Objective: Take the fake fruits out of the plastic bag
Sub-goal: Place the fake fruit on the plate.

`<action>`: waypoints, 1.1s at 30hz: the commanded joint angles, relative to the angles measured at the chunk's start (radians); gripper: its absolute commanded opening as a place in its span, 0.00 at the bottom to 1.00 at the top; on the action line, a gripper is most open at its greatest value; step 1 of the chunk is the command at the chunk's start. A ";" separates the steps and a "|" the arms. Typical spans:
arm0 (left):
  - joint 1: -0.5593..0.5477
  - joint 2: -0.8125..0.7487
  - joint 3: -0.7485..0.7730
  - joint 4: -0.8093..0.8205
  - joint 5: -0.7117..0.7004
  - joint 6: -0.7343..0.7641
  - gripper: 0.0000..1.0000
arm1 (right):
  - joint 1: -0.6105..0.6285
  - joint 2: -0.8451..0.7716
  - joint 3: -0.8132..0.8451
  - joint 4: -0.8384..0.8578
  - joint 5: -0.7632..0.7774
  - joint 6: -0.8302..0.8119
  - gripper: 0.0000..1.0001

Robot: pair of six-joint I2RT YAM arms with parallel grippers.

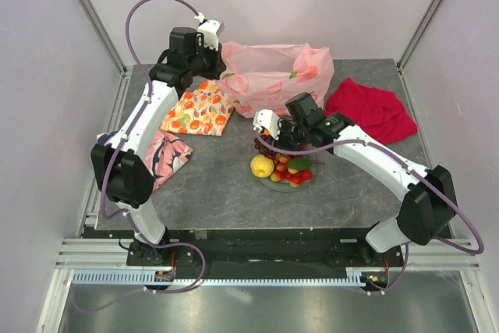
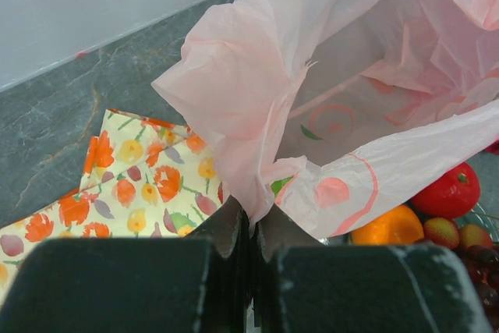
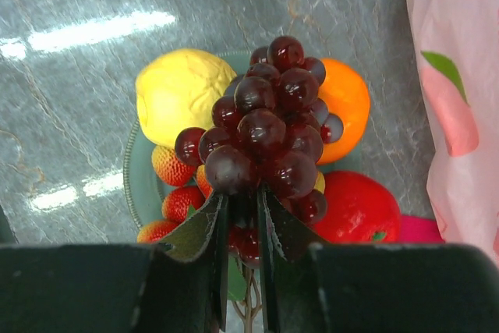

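The pale-pink plastic bag point(image 1: 269, 76) lies at the back of the table with its mouth open point(image 2: 351, 76). My left gripper point(image 2: 253, 216) is shut on a fold of the bag's rim, at the bag's left side point(image 1: 221, 68). My right gripper point(image 3: 242, 208) is shut on the dark purple grape bunch point(image 3: 265, 130) and holds it just above a green plate point(image 3: 140, 185). On the plate lie a yellow lemon point(image 3: 175, 95), an orange point(image 3: 347, 99), a red apple point(image 3: 355, 208) and small red strawberries point(image 3: 168, 165). From above, the right gripper point(image 1: 267, 139) hangs over the plate's back edge.
A flower-printed orange-and-cream cloth point(image 1: 199, 108) lies left of the bag, under my left arm. A red cloth point(image 1: 370, 109) is at the back right, and a pink-and-navy cloth point(image 1: 168, 157) at the left. The bag's edge point(image 3: 460, 99) hangs close to the plate.
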 commanded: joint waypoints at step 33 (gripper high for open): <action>0.000 -0.023 -0.010 0.010 0.200 -0.027 0.02 | -0.088 0.068 0.428 -0.035 0.051 0.172 0.73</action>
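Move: The plate's middle is just under the right hand, about 2 cm back and 2 cm to its right, some 8 cm down; the grapes are already in its fingers. On it, the orange lies about 4 cm ahead and 2 cm left of the hand, the tomato 4 cm ahead and 5 cm right, the yellow fruit 4 cm back and 4 cm left. From the left hand, the plate is some 21 cm back, 18 cm right and 20 cm below. Ease the right hand about 4 cm to the right over the fruit while opening its fingers wide to let go of the grapes, then lift it clear, roughly 12 cm up and a little forward and left towards the bag, tipping the fingertips up about 10 degrees. Keep the left fingers pinched on the bag's rim, drawing it slightly right and back. ##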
